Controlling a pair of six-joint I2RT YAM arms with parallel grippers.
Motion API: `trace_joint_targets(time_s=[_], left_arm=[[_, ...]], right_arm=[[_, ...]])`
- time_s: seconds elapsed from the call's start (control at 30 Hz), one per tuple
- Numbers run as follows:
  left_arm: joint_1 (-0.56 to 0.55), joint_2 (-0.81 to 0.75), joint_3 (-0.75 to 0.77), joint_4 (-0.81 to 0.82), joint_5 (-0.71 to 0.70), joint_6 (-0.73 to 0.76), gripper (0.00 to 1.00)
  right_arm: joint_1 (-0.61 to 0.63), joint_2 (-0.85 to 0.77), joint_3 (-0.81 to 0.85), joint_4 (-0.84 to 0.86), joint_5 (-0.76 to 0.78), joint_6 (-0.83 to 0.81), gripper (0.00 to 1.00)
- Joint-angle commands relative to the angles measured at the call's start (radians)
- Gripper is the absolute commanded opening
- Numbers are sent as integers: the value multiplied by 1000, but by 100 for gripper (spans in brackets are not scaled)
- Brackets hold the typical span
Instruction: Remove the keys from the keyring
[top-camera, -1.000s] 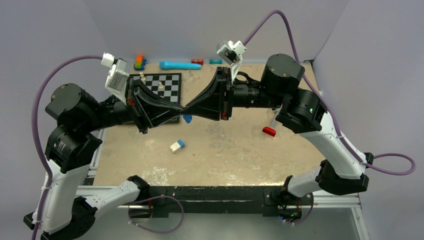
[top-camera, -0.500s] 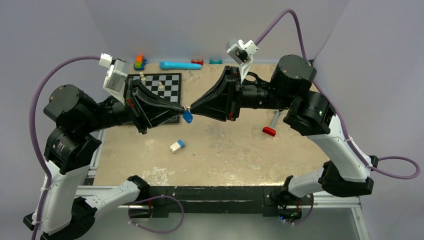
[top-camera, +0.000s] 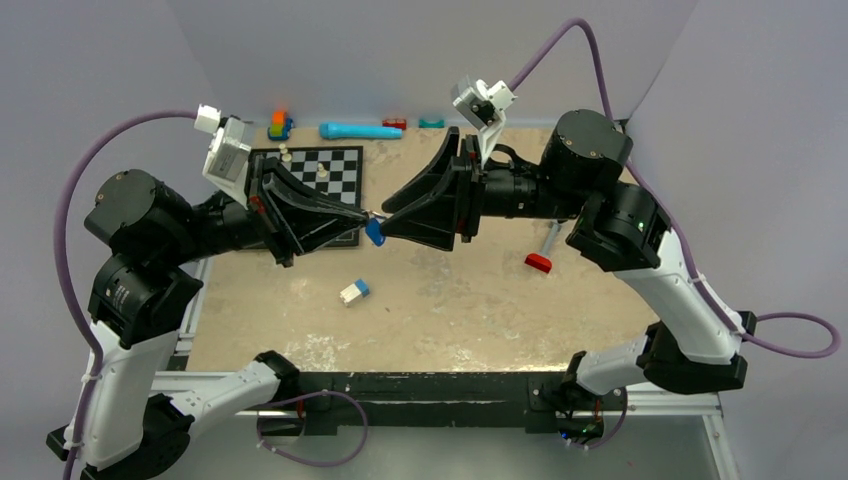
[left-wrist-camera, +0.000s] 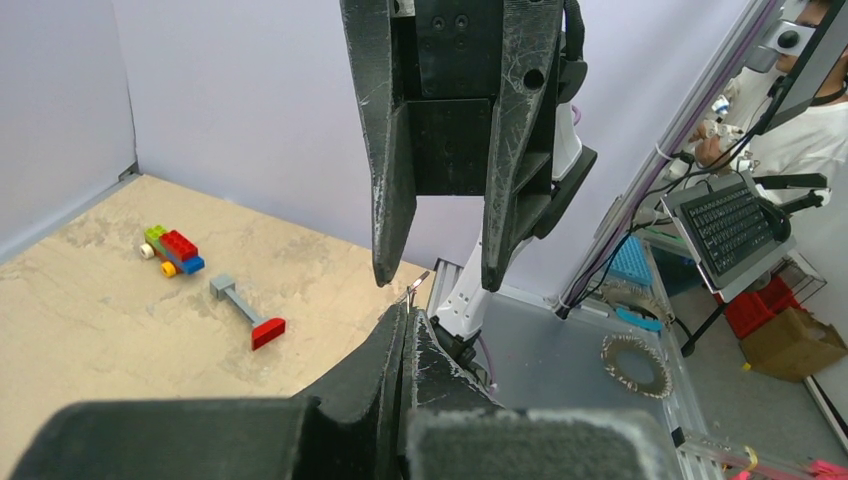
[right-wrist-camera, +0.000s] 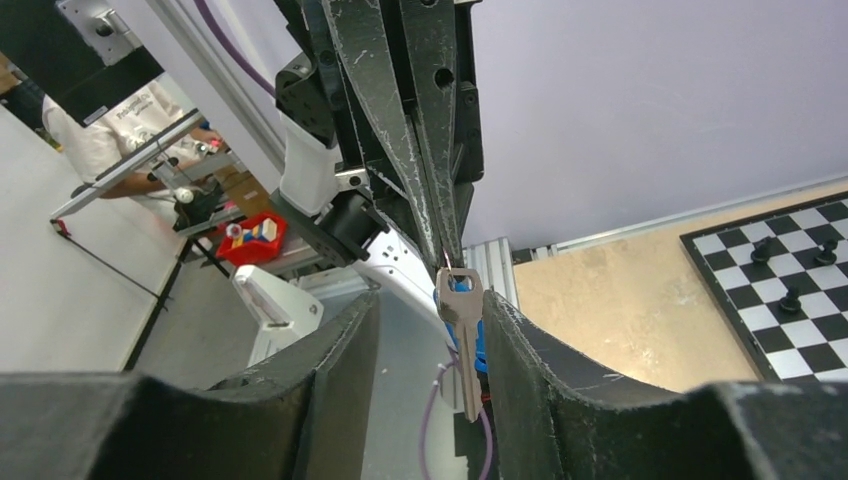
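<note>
Both grippers meet in mid-air above the table. My left gripper (top-camera: 364, 214) is shut on the keyring (left-wrist-camera: 421, 284), a thin wire loop poking out of its tips. Two keys hang from it: a plain silver key (right-wrist-camera: 462, 330) in front and a blue-headed key (top-camera: 375, 232) behind it. My right gripper (top-camera: 384, 223) is open, and its two fingers straddle the hanging keys. In the right wrist view the keys hang close to the right-hand finger (right-wrist-camera: 520, 350), and a wide gap separates them from the other finger.
A chessboard (top-camera: 320, 175) with a few pieces lies at the back left. A white-and-blue block (top-camera: 354, 291) sits on the table below the grippers. A grey bar with a red end (top-camera: 540, 258) lies to the right. A blue tube (top-camera: 360, 130) and a brick car (top-camera: 280, 125) line the back wall.
My right gripper drew back a little to the right and its jaws spread apart around the keys. The left gripper stayed shut in place.
</note>
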Motion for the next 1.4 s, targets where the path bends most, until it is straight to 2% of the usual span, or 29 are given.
trace_joint_targets(time_s=[0.0,0.17,0.47,0.6,1.37], left_arm=[[3,-2,-3,48,-2,-25,0],[2,-3,-7,56,2,-30,0],[2,-3,-4,54,-2,-28,0],[3,-3,-4,56,-2,-29,0],[3,-36,-64,180,-99,-102,0]], right_arm=[[2,7,20,27,7,-2,47],[2,30,49,20,-3,-2,42],[2,30,37,23,-6,-4,14],[1,14,9,21,-1,-8,7],[1,-36,-77,111,-15,27,7]])
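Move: The key juts from the left fingertips towards the open right fingers, its middle roughly 1 cm ahead, 1 cm to the left and 1 cm below the right hand point. The blue tag hangs about 1 cm back and 1 cm left of that same hand, 3 cm down. From the left hand the key lies some 1 cm ahead and 2 cm to its right, about level. The key is taken between the right fingertips: the half-open right hand slides about 1.5 cm left towards the left fingertips, with nearly 1 cm of forward and downward travel, then stays close to there as its fingers finish closing and pinch the key. The left hand holds nearly still, fingers kept shut at the keyring. ##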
